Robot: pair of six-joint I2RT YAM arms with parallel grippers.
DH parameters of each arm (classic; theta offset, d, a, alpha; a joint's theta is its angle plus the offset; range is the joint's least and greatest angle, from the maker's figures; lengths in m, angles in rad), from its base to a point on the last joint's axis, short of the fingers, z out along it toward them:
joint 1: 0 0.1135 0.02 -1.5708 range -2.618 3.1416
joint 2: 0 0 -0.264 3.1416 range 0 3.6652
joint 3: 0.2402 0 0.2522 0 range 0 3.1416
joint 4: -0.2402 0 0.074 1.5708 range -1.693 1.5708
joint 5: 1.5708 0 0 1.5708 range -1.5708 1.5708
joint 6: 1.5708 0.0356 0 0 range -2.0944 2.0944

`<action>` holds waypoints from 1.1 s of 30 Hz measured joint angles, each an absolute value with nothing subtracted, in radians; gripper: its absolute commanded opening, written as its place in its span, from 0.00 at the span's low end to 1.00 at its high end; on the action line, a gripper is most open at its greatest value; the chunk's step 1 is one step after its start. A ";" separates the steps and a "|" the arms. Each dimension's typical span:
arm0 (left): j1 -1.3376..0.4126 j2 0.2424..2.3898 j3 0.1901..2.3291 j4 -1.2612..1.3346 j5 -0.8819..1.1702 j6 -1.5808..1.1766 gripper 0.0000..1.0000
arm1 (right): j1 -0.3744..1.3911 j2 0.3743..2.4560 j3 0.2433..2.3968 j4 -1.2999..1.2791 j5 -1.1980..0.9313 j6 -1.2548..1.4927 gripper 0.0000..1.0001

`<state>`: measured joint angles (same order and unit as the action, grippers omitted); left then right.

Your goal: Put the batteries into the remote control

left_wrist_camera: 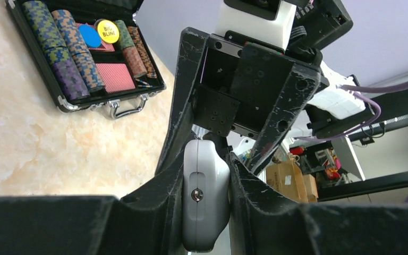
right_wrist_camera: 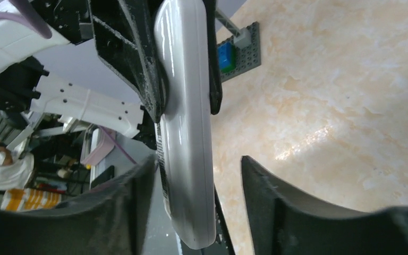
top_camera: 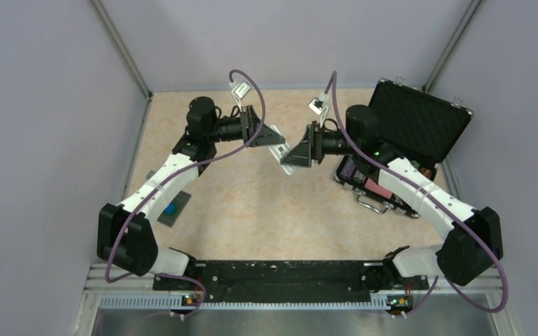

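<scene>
The white remote control [left_wrist_camera: 204, 196] hangs in mid-air over the middle of the table, pinched between the fingers of my left gripper [left_wrist_camera: 204, 175], which is shut on it. Seen from above, the remote [top_camera: 278, 150] bridges my left gripper [top_camera: 270, 136] and my right gripper [top_camera: 295, 155]. In the right wrist view the remote's free end [right_wrist_camera: 186, 133] reaches between the jaws of my right gripper [right_wrist_camera: 196, 159]. Those jaws stand apart: bare table shows between the remote and one jaw, and the other jaw lies close alongside it. No batteries show in any view.
An open black case [top_camera: 392, 182] of poker chips [left_wrist_camera: 69, 48] lies at the right of the table, handle toward me. A dark grey plate with a blue block [top_camera: 173, 208] lies near the left arm. Grey walls close in the table.
</scene>
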<state>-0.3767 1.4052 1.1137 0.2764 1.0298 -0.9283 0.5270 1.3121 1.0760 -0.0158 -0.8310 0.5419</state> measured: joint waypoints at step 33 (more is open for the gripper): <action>-0.448 1.299 1.071 0.033 0.373 -0.939 0.79 | 0.673 1.384 1.102 0.022 -0.481 0.434 0.08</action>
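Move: The remote control hangs between the hands, still pinched near its far end by the left; its middle lies about 3 cm back from the left hand and about level in height. From the right hand, whose fingers are partly open around the near end, that middle is some 4 cm ahead and 1 cm left. The right gripper sits roughly 7 cm back from the left hand, nearly in line sideways. The remote control's near end is pinched by the right fingers as that hand eases back about 2 cm; the left fingers then open wide and let go. Both hands rise slightly, then swing forward and dip below their starting height. The left hand ends about 6 cm forward, turned some 30 degrees counter-clockwise, its open jaws around the far end; the right carries the remote control left and forward. ##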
